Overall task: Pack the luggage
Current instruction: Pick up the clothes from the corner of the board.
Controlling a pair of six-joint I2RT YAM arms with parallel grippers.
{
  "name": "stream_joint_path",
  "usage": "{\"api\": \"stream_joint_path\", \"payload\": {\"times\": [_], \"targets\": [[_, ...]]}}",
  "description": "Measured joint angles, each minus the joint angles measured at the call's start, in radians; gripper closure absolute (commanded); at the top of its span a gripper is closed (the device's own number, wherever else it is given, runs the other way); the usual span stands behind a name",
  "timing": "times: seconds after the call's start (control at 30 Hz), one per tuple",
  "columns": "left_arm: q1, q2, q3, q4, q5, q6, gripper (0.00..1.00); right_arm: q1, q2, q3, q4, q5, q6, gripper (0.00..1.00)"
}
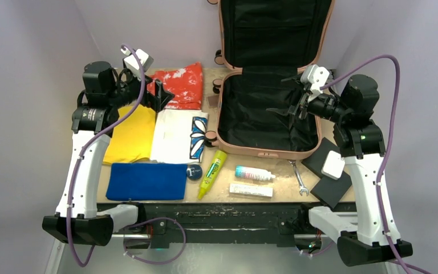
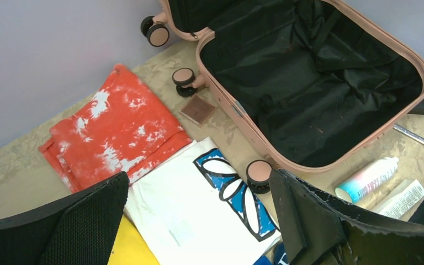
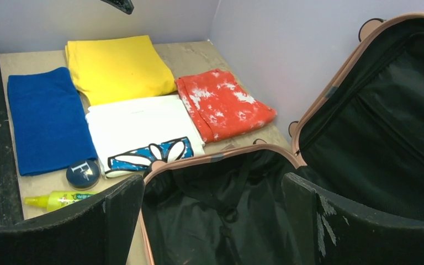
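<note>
The luggage (image 1: 260, 152) lies open at the back right of the table. It is a salmon-pink shell with black lining, and its lid stands upright behind it. The lower half holds nothing but lining and straps. My left gripper (image 1: 162, 96) hangs open above the folded white shirt with a blue flower (image 1: 177, 137), beside the orange tie-dye shirt (image 1: 177, 85). Nothing lies between its fingers (image 2: 96, 221). My right gripper (image 1: 290, 100) hovers open over the luggage's lower half (image 3: 221, 156), also with nothing in it.
A yellow cloth (image 1: 131, 134) and a blue cloth (image 1: 146, 181) lie at the left. Along the front are a round blue tin (image 1: 194, 173), a yellow-green tube (image 1: 212, 173), a spray bottle (image 1: 254, 174), a white tube (image 1: 251, 190), a wrench (image 1: 298, 177) and black pads (image 1: 328, 171).
</note>
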State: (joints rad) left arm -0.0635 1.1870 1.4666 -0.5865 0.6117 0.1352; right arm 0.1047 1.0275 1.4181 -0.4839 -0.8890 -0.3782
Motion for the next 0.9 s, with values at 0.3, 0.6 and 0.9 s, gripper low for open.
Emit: {"api": "stream_joint_path", "payload": {"times": [0.3, 0.6, 0.9], "targets": [[0.000, 0.032, -0.005, 0.031, -0.053, -0.005, 0.01, 0.000, 0.012, -0.001, 0.018, 0.005, 0.002, 0.01], [-0.028, 0.089, -0.011, 0.089, -0.215, 0.006, 0.01, 0.000, 0.029, -0.024, 0.076, 0.034, 0.038, 0.01], [-0.085, 0.332, -0.011, 0.180, -0.505, 0.014, 0.01, 0.000, 0.039, -0.060, 0.129, 0.097, 0.071, 0.01]]}}
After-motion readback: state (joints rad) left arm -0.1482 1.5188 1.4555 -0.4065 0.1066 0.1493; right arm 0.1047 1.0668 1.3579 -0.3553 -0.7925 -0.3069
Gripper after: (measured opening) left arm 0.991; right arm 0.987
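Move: Ahead of the left hand by about 22 cm, neither left nor right of it, lies the folded red clothes, some 30 cm below. The white shirt lies almost straight beneath the hand, about 2 cm ahead and 2 cm right; the yellow cloth is level with that shirt, some 18 cm to the hand's left. From the right hand the red clothes lie roughly 30 cm ahead, 39 cm left and 35 cm down. Reaching out from above the white shirt towards the red clothes, the left hand goes about 12 cm forward and 11 cm down, slowly first, then faster and more steeply, drifting slightly left. Its wrist swings some 20 degrees counter-clockwise while the wide-open fingers tip further down, touching nothing. The open right hand eases 3.5 cm forward over the suitcase. ##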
